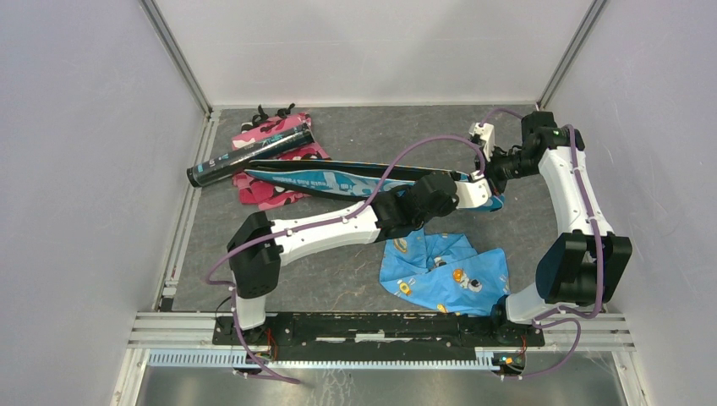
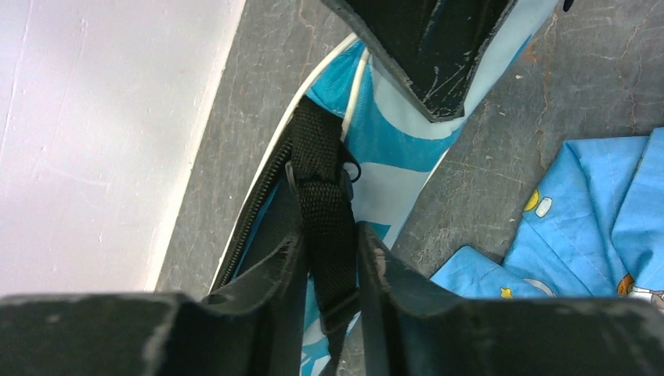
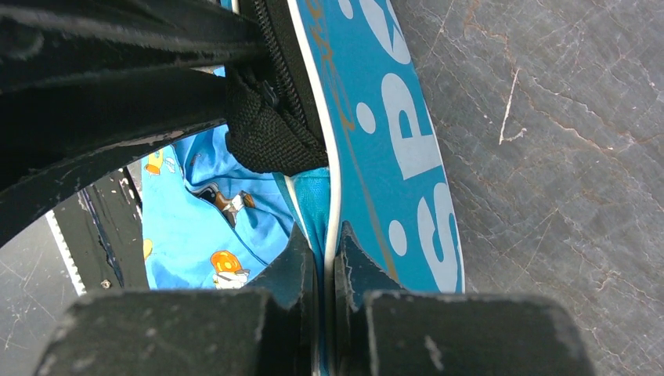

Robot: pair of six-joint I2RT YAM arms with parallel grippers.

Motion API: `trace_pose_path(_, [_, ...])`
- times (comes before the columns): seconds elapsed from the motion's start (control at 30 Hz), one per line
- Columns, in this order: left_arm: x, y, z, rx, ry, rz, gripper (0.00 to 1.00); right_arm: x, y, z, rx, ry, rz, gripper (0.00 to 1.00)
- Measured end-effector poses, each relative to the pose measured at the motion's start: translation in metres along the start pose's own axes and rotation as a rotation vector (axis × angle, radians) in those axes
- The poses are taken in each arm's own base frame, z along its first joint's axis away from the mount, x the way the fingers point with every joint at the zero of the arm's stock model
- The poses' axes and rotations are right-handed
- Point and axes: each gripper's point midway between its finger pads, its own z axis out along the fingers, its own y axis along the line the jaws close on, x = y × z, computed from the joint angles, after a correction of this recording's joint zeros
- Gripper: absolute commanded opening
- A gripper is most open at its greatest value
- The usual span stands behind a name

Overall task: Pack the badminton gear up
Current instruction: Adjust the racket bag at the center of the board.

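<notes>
The blue "SPORT" racquet cover [image 1: 338,180] is held up over the middle of the table, its narrow end to the right. At that end my left gripper [image 1: 475,193] is shut on the cover's black webbing strap [image 2: 327,196], which fills the gap between its fingers [image 2: 282,274]. My right gripper [image 3: 329,235] is shut on the cover's white-piped edge [image 3: 335,188], right beside the strap and the zip [image 3: 283,55]. The black cylindrical tube [image 1: 249,156] lies at the back left, resting over the pink bag.
A pink camouflage fabric bag [image 1: 275,193] sits at the back left under the tube and the cover's wide end. A blue cartoon-print cloth [image 1: 444,271] lies crumpled in front of the cover, near the right arm's base. White walls close in the table.
</notes>
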Motion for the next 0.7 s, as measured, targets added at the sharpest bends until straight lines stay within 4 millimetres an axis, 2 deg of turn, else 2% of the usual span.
trace_pose_path(0.07, [0.002,-0.001,0.004,0.001,0.006,0.003,0.20,0.000,-0.001,0.000,0.004,0.001,-0.004,0.00])
trace_pose_path(0.13, [0.001,-0.001,0.006,0.008,0.007,0.003,0.04,0.001,-0.003,-0.001,0.010,0.005,-0.008,0.00])
trace_pose_path(0.17, [0.001,-0.001,0.007,0.017,0.006,0.002,0.02,0.001,-0.004,-0.001,0.014,0.007,-0.008,0.00])
trace_pose_path(0.37, [-0.002,-0.004,0.007,0.107,0.003,-0.039,0.02,0.002,-0.007,-0.004,0.030,0.021,-0.019,0.00])
trace_pose_path(0.7, [-0.010,-0.016,-0.006,0.301,0.004,-0.228,0.02,0.006,-0.002,-0.005,0.016,0.037,-0.013,0.00])
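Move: The black strap of the racket bag lies between the left gripper's half-open fingertips, about 1 cm ahead, 1 cm right and 1 cm below the left hand point. The bag's rim, still pinched by the right gripper, is some 7 cm to the right of the left hand and 2 cm farther out; the blue cloth lies about 17 cm back, 2 cm left and 20 cm below the left hand. From the right hand the strap sits roughly 6 cm left, 2 cm back and 1 cm above. Shut the left gripper on the black strap to pinch it while easing barely forward and down, then draw the left hand back about 2 cm and about 1 cm to the right, tipping the fingers some 20 degrees more downward. Keep the right gripper clamped on the bag's rim, giving only slightly to the right. ##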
